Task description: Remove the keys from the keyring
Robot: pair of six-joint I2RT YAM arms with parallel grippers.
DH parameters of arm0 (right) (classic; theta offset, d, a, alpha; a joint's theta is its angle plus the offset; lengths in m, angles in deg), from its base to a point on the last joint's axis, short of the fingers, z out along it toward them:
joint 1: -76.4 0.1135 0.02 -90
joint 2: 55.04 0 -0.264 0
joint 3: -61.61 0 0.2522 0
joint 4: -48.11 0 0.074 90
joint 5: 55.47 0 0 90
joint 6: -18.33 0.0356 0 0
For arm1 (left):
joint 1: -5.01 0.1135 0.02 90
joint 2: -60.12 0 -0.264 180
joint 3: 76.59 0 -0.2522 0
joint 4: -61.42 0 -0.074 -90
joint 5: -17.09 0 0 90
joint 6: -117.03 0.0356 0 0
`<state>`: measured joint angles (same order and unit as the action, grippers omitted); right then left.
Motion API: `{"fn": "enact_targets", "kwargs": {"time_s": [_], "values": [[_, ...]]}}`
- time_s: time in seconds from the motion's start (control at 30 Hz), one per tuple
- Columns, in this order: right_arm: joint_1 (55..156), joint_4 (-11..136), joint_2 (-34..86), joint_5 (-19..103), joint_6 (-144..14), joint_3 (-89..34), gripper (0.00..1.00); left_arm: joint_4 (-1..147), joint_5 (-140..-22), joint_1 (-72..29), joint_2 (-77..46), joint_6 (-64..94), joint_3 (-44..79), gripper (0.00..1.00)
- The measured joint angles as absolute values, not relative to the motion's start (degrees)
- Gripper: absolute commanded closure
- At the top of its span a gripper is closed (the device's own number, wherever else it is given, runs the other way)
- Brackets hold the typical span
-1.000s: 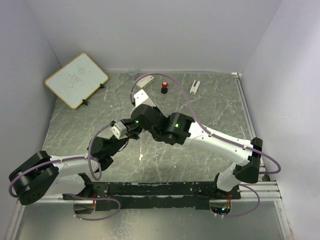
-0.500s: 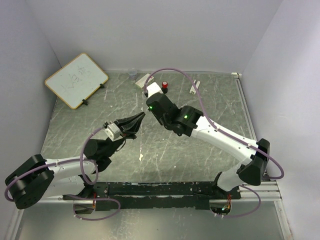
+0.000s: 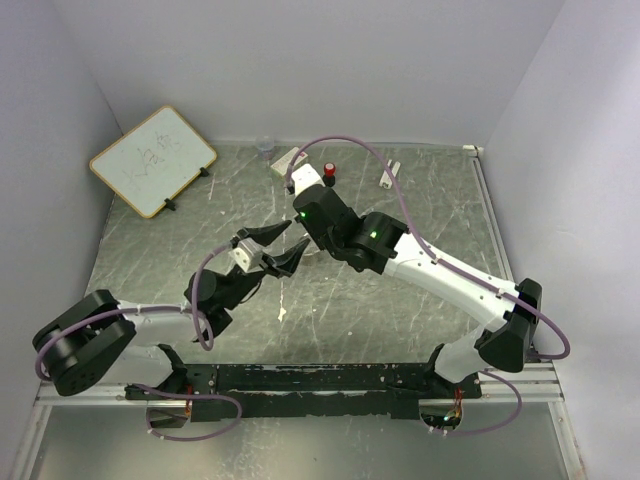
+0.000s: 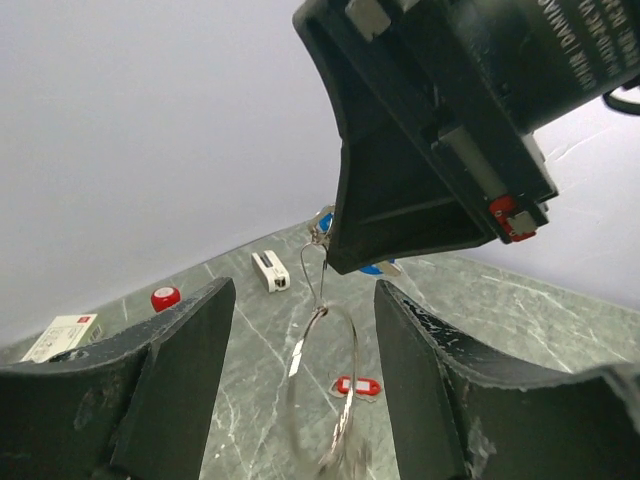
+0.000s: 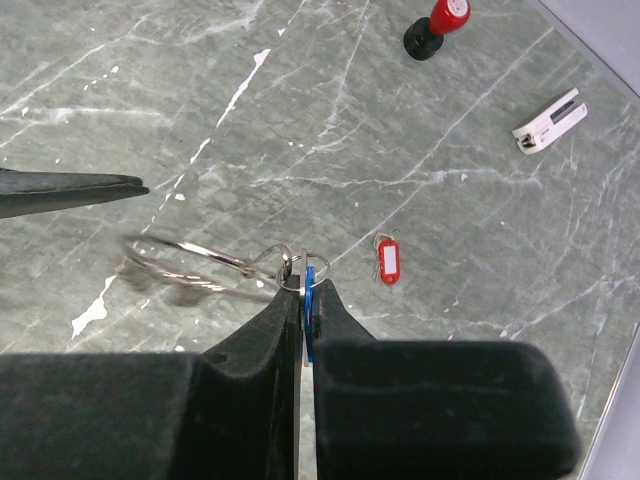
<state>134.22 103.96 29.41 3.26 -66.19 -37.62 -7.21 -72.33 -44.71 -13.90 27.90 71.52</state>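
Note:
My right gripper [image 5: 305, 290] is shut on the blue-headed key [image 5: 310, 300], held edge-on between its pads. The silvery keyring [image 5: 190, 265] hangs from that key by a small wire loop and dangles free, its lower end blurred. The ring [image 4: 325, 390] sits in the gap of my left gripper [image 4: 305, 300], which is open and touches nothing. In the top view the left gripper [image 3: 288, 246] is just below and left of the right gripper [image 3: 305, 232]. A red-headed key [image 5: 389, 261] lies loose on the table, also showing as the red key [image 4: 357, 385] in the left wrist view.
A black object with a red top [image 3: 328, 175] and a small white device [image 3: 389, 173] stand at the back of the table. A white box [image 3: 288, 160], a clear cup [image 3: 265, 147] and a tilted whiteboard [image 3: 152, 160] are at the back left. Walls enclose three sides.
My left gripper has gone from shut to open and let go of the keyring, which now hangs from the right gripper alone. The left arm has edged towards the right gripper.

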Motion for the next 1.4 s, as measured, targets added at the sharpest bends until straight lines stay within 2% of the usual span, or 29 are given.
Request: {"fn": "enact_targets", "kwargs": {"time_s": [1.2, 1.4], "values": [[134.22, 103.69, 28.4, 4.07, -66.08, -36.46, 1.0, -10.82, -69.18, -45.62, -29.48, 34.52, 63.22, 0.31], [134.22, 103.69, 27.31, 4.42, -65.67, -35.91, 1.0, -11.08, -68.18, -45.67, -30.36, 35.42, 62.71, 0.35]]}}
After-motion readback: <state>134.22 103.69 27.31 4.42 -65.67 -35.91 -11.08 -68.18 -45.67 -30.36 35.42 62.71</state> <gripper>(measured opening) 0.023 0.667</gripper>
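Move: The keyring hangs from the right fingers with its middle only some 2 cm ahead of the open left hand, 3 cm to its right and 4 cm below it. The blue-tagged key, still pinched by the right hand, is roughly 3 cm ahead, 4 cm right and 1 cm above. The red-tagged key lies on the table about 11 cm ahead, 13 cm right and 25 cm below. From the right hand, the keyring's middle is about 1 cm back, 2 cm left and 4 cm below. With its fingers staying wide open, the left hand reaches about 6 cm in all towards the hanging keyring, first going forward, right and down together, then mostly forward, with its wrist turning slightly, under 10 degrees, to bring the ring between the fingers beside the one nearer the robot. The right hand keeps its pinch on the blue-tagged key and stays all but still, easing back barely half a centimetre at the end. ##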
